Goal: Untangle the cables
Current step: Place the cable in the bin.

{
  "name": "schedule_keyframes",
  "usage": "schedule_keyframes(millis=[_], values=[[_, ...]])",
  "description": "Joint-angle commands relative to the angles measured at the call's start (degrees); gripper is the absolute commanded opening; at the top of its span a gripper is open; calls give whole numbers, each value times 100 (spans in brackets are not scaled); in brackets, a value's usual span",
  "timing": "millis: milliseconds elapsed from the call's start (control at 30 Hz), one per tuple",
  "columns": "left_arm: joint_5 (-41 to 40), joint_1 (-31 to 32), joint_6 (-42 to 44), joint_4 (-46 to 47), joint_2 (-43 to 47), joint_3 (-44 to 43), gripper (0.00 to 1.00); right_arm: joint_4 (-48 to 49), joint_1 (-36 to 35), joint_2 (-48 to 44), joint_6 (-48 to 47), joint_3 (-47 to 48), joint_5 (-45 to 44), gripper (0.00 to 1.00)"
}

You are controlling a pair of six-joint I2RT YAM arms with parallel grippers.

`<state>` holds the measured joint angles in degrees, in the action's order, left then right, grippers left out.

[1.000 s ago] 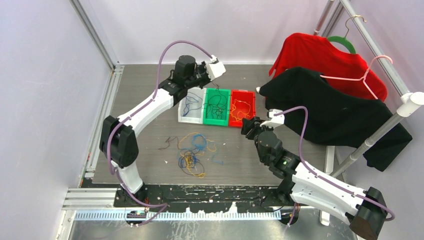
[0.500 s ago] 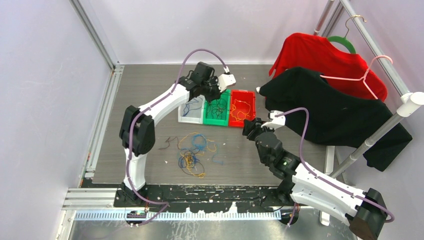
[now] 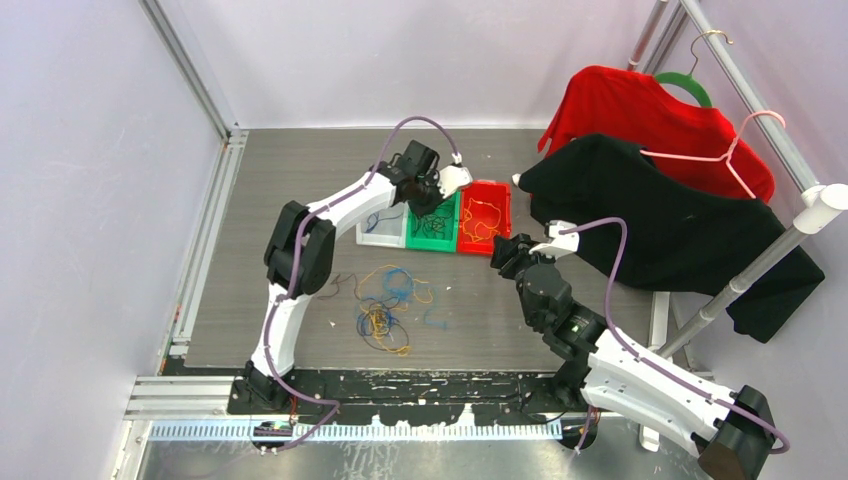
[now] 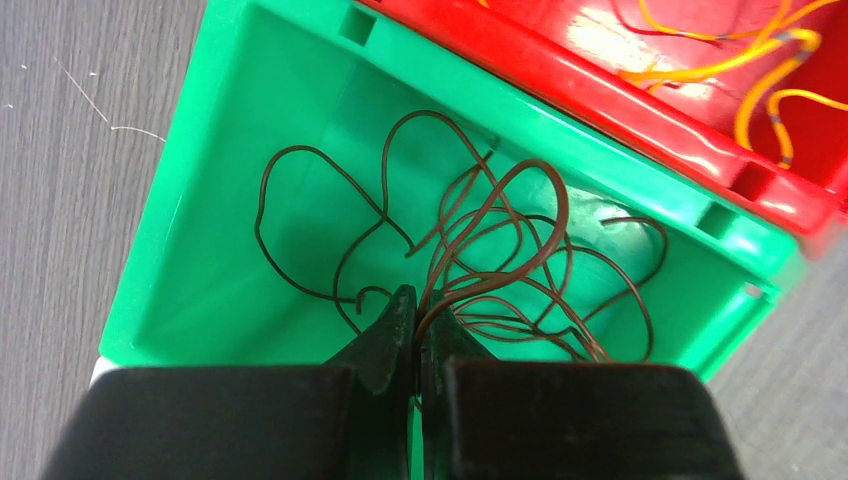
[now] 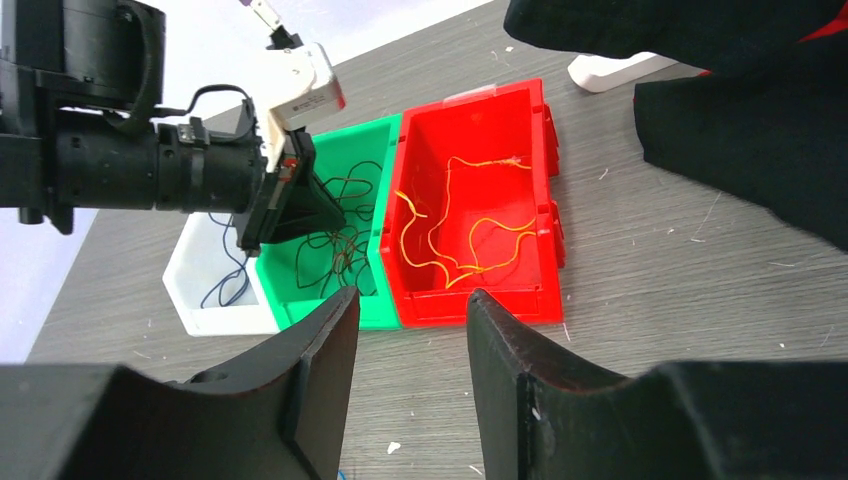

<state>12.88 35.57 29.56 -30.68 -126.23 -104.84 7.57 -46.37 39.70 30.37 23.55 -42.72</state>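
Observation:
My left gripper (image 4: 418,300) is shut on a thin dark cable (image 4: 520,190), whose loops hang into the green bin (image 4: 200,230). From above, the left gripper (image 3: 432,195) reaches over the green bin (image 3: 432,246), which stands between a white bin (image 3: 380,238) and a red bin (image 3: 484,249). Orange cables (image 5: 450,260) lie in the red bin (image 5: 530,305), and a blue cable (image 5: 230,285) lies in the white bin. A tangle of blue, orange and dark cables (image 3: 385,300) lies on the table. My right gripper (image 5: 412,295) stands open and empty just before the red bin.
A black shirt (image 3: 650,220) and a red shirt (image 3: 640,110) hang from a rack (image 3: 760,270) at the right, close to the right arm. Side walls and a metal rail (image 3: 200,260) bound the table on the left.
My left arm has come down to the green bin, still shut on the dark cable. The right gripper shifted slightly to the right.

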Motion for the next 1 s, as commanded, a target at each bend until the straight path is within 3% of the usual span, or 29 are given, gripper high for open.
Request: schedule_keyframes(millis=[0, 100, 433, 667, 867, 967], values=[[-323, 63, 91, 97, -142, -418, 0, 47, 23, 22, 72, 152, -35, 49], [-391, 70, 197, 94, -182, -417, 0, -2, 31, 92, 91, 216, -18, 49], [425, 38, 564, -618, 448, -626, 41, -254, 31, 42, 134, 393, 33, 49], [865, -20, 831, -2086, 458, -1285, 61, -435, 31, -15, 136, 514, 71, 49], [1803, -125, 1385, -3753, -19, -2800, 59, -507, 29, -80, 97, 516, 88, 49], [1839, -123, 1444, -3815, -139, -2902, 55, -492, 30, -94, 85, 501, 71, 49]])
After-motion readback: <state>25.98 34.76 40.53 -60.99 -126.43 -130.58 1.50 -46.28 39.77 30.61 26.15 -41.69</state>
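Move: The left hand already stands over the green bin with the brown cable's end in its shut fingers; the bin's middle is about 5 cm below, 2 cm to its right and 1 cm back. The red bin lies roughly 13 cm to the hand's right and 2 cm back, the white bin some 9 cm to its left and 1 cm back. From the idle right hand the green bin is about 12 cm ahead, 13 cm left and 17 cm below. The left hand sinks a last centimetre or so over the green bin, nudging slightly forward, and its fingers spread from shut to a bit over half open, letting go of the brown cable's last loop. While they are still opening it turns back upward and lifts out by about 12 cm, gathering speed and drawing some 4 to 5 cm back towards its base, as the wrist turns roughly 15 degrees clockwise. ##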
